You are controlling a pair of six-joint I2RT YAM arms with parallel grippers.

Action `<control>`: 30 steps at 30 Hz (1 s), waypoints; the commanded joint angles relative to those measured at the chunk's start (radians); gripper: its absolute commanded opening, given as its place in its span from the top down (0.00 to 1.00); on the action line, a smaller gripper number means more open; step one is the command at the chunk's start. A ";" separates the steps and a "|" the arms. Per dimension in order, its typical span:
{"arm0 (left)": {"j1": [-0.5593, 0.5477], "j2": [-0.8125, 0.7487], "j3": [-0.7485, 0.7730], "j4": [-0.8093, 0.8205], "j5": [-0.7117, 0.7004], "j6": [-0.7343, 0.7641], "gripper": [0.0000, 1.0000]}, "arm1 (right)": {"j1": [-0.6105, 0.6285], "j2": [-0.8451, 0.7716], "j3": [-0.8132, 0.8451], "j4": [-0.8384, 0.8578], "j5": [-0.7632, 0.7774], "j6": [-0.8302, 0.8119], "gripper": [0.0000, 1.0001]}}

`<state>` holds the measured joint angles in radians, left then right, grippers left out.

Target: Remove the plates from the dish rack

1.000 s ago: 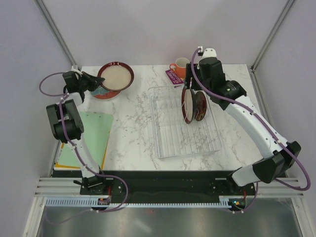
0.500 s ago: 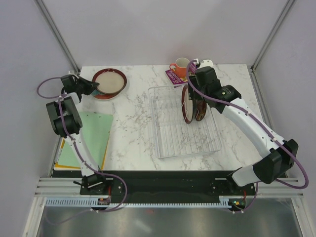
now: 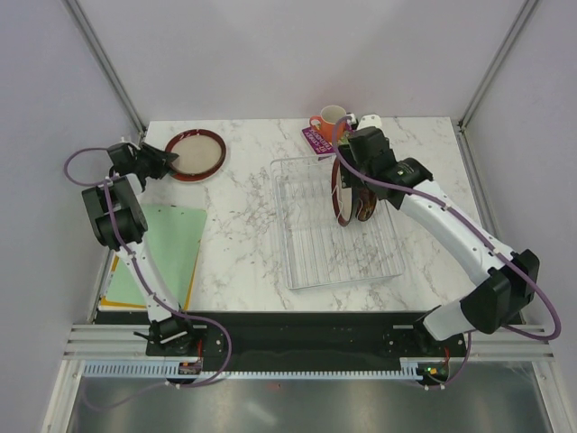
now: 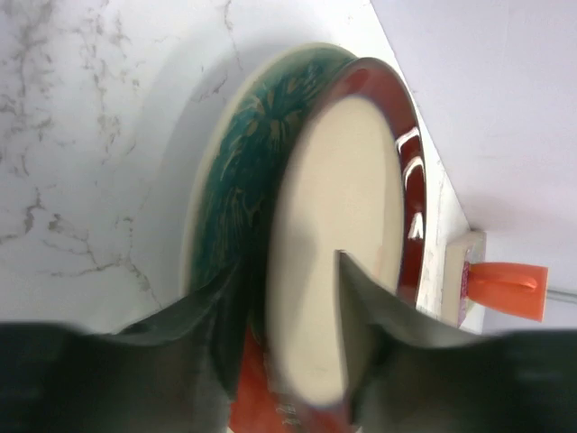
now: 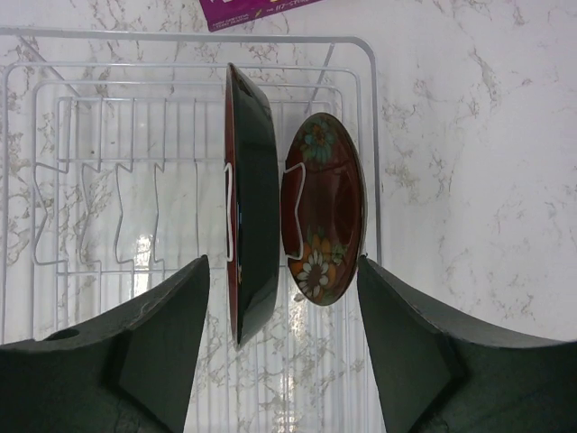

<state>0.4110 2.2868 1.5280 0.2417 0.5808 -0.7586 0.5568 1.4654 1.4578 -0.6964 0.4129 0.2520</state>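
The see-through dish rack (image 3: 311,244) (image 5: 108,180) holds two upright plates: a large dark red-rimmed plate (image 3: 342,194) (image 5: 252,207) and a small floral plate (image 3: 365,200) (image 5: 325,216). My right gripper (image 3: 350,176) (image 5: 281,266) hangs open just above them, one finger outside each plate, touching neither. At the table's far left, a cream plate with a red rim (image 3: 194,153) (image 4: 347,225) lies on a green patterned plate (image 4: 234,171). My left gripper (image 3: 169,161) (image 4: 288,266) straddles the cream plate's near rim, jaws slightly open, a dark gap beside the rim.
An orange mug (image 3: 329,120) and a purple card (image 3: 315,138) (image 5: 252,9) stand just behind the rack. A green mat (image 3: 167,248) over a yellow sheet lies at the left edge. Frame posts rise at both back corners.
The left gripper has lowered the cream plate leftward onto the green plate and loosened its jaws. The right gripper has come down a little closer over the rack's plates.
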 commanded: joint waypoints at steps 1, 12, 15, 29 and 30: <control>0.028 -0.027 -0.020 0.038 -0.042 0.007 0.31 | 0.026 0.044 0.038 -0.018 0.105 -0.037 0.27; 0.026 -0.116 -0.032 -0.105 -0.133 0.018 0.00 | 0.086 0.151 0.059 -0.020 0.273 -0.062 0.28; 0.023 -0.165 -0.069 -0.122 -0.191 0.027 0.00 | 0.094 0.171 0.065 -0.011 0.296 -0.063 0.37; -0.023 -0.199 0.015 -0.396 -0.348 0.153 0.00 | 0.129 0.277 0.095 -0.009 0.392 -0.076 0.94; -0.024 -0.194 0.036 -0.415 -0.348 0.160 0.00 | 0.130 0.279 0.098 -0.009 0.403 -0.076 1.00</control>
<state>0.3824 2.1189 1.5028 -0.0647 0.3267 -0.6704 0.6815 1.7191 1.5146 -0.7090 0.7635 0.1894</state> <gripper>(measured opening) 0.994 0.181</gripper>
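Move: My left hand still has the laid-down brown-rimmed plate, its middle about 5 cm ahead, 7 cm right and 2 cm down, over the teal-and-red plate, which sits another 2 cm lower. For my right hand the upright brown-rimmed plate has its middle roughly 4 cm ahead, 1 cm left and 11 cm below; the flowered plate stands 6 cm to the right of it. The orange mug is some 33 cm ahead of my right hand, 3 cm left and 18 cm down. With my right hand I sink about 5 cm over the upright plate, easing a little forward and rolling some 20 degrees left side down, then close the fingers to pinch its upper rim. Meanwhile my left fingers spread wide and let go of the laid-down plate, rise a little, then draw back off its edge, tipping down. ##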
